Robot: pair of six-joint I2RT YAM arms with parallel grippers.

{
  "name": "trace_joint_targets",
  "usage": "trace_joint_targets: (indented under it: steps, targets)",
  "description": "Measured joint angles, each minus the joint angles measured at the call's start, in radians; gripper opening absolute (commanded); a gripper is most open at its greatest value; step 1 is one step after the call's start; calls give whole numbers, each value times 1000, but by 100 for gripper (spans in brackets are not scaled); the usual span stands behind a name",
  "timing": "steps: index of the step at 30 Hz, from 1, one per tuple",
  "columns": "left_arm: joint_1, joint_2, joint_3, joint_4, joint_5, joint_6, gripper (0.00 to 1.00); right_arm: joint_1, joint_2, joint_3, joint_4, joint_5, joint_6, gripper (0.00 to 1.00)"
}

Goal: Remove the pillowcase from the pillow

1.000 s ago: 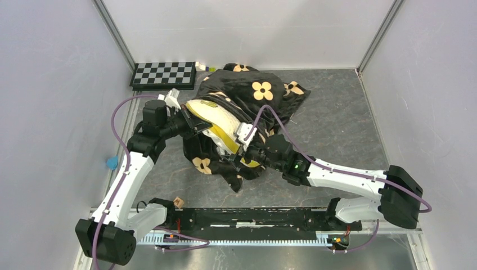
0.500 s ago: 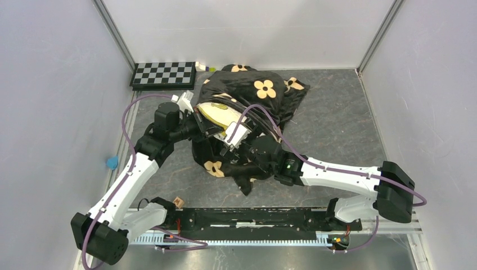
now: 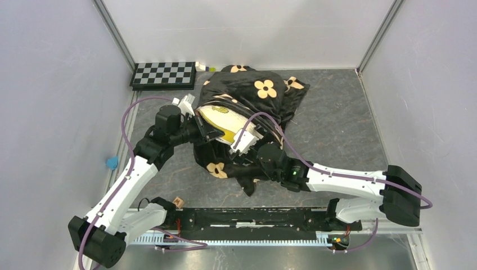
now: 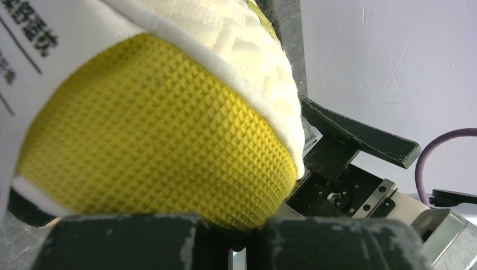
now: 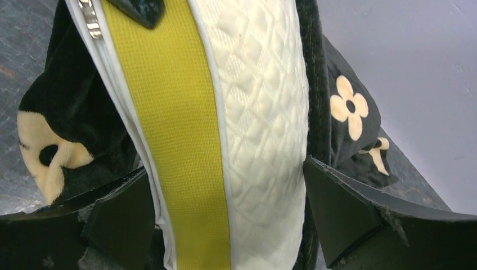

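The black flower-printed pillowcase (image 3: 247, 90) lies bunched at the middle back of the table, with a fold hanging down at its near side (image 3: 216, 167). The cream pillow (image 3: 222, 118) with its yellow band sticks out of the pillowcase's opening. My left gripper (image 3: 209, 132) is shut on the yellow-banded end of the pillow (image 4: 152, 129), with the band pinched at the closed fingers (image 4: 242, 236). My right gripper (image 3: 235, 140) is open. It straddles the pillow (image 5: 259, 101), one finger on each side (image 5: 228, 169). The pillowcase (image 5: 343, 112) is drawn back around the pillow.
A black-and-white checkerboard (image 3: 164, 74) lies at the back left. A small blue object (image 3: 112, 163) sits at the left edge and a small wooden cube (image 3: 179, 201) by the black front rail (image 3: 253, 216). Grey walls close in the left, back and right sides.
My left gripper has moved right and slightly nearer with the pillow's end. My right gripper has moved left, then back right and slightly nearer. The pillowcase's near fold has shifted right.
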Motion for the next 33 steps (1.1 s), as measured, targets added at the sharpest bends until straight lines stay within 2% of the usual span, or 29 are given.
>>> trace_joint_targets:
  steps: [8,9,10,15,17,24,28,33]
  targets:
    - [-2,0,-2,-2,0,0,2,0,-34,-33,-95,42,52,98]
    - [-2,0,-2,-4,-3,1,2,0,-32,-34,-117,60,61,94]
    - [-2,0,-2,-5,-6,3,2,0,-29,-34,-127,72,69,86]
    - [-8,2,-2,-13,-22,14,2,2,11,-26,-156,85,99,21]
    - [-10,15,-2,-9,-22,16,2,3,12,-25,-155,64,99,1]
    - [-15,126,-36,98,26,15,2,6,-74,-100,-162,-4,66,0]
    - [-27,208,-64,211,42,8,2,64,-92,-106,-211,-20,40,0]
    - [-80,402,24,297,108,-2,2,143,-25,-72,-252,26,46,0]
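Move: Just below the open right hand, about 3 cm to its right and some 5 cm down, lies the part of the pillow's yellow edge band that it will shut on. The pillowcase's bunched bulk is roughly 22 cm ahead and 7 cm right; its loose flap with a flower is some 10 cm back and 12 cm left, both well below. From the left hand, still gripping the pillow's end, that part of the band is about 4 cm back, 13 cm right and 9 cm lower. Sinking some 4 cm and easing 3 cm right, the right hand straddles the pillow's edge with wide-open fingers, shuts them and pinches the yellow band, then pulls it back towards the base about 5 cm and a little lower. The left hand first holds still, then, keeping its grip on the pillow's end, carries it right, down and forward, about 10 cm in all, turning some 10 degrees clockwise. ##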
